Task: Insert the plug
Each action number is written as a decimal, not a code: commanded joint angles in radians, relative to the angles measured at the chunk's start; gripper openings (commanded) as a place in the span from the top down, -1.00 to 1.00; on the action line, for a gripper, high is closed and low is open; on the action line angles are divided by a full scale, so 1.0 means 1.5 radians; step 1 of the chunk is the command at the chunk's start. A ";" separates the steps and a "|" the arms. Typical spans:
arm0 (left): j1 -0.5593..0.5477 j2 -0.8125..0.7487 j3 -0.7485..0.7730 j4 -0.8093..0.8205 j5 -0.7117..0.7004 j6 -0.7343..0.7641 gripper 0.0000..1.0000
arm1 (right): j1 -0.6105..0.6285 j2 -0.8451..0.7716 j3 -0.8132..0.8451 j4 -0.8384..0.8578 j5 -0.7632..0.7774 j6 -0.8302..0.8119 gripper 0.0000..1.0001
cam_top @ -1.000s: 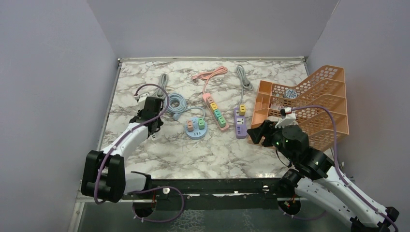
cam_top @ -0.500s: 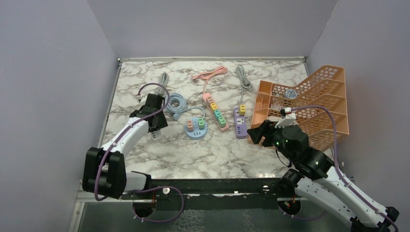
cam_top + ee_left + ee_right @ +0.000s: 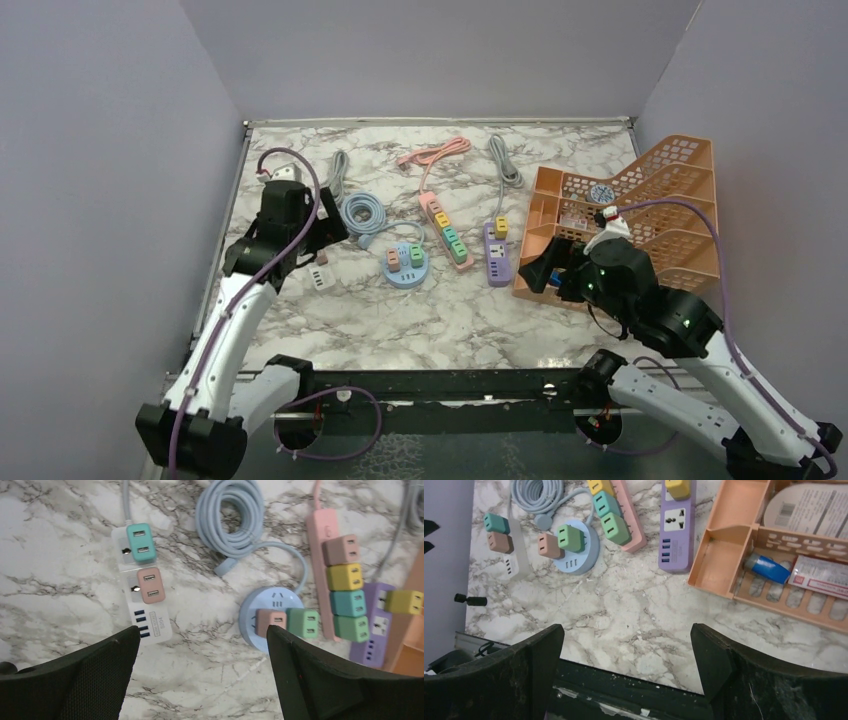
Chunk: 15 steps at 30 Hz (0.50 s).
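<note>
A white power strip lies on the marble with a teal plug and a pink plug seated in its sockets. My left gripper hangs open above the marble between that strip and the round blue socket hub, holding nothing. From above, the left gripper sits just up and left of the white strip. My right gripper is open and empty by the orange rack's near corner. Its wrist view shows the right gripper over bare marble behind the table's front edge.
The hub carries a pink and a green plug. A pink strip holds several coloured plugs, and a purple strip holds a yellow one. A coiled blue cable lies behind. The orange rack stands right.
My left gripper has opened and lifted off the white strip. The right gripper has opened wider and risen slightly.
</note>
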 commanded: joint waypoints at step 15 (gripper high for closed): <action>-0.001 -0.334 0.059 -0.031 0.200 0.079 -0.99 | 0.003 -0.087 0.221 -0.207 0.091 0.011 -1.00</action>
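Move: The pink plug on the white strip lies about 2 cm ahead of the open left hand, 3 cm to its left and 13 cm below. The teal plug is some 4 cm beyond the pink plug; the blue round socket sits roughly 17 cm right of the pink plug and 2 cm nearer. From the right hand, the pink plug is about 14 cm ahead, 42 cm left and 16 cm lower; the purple strip is 14 cm ahead, 6 cm left, 19 cm lower. Both open hands withdraw from the strips: left up 13 cm and back 8, right up, rightward and back. ##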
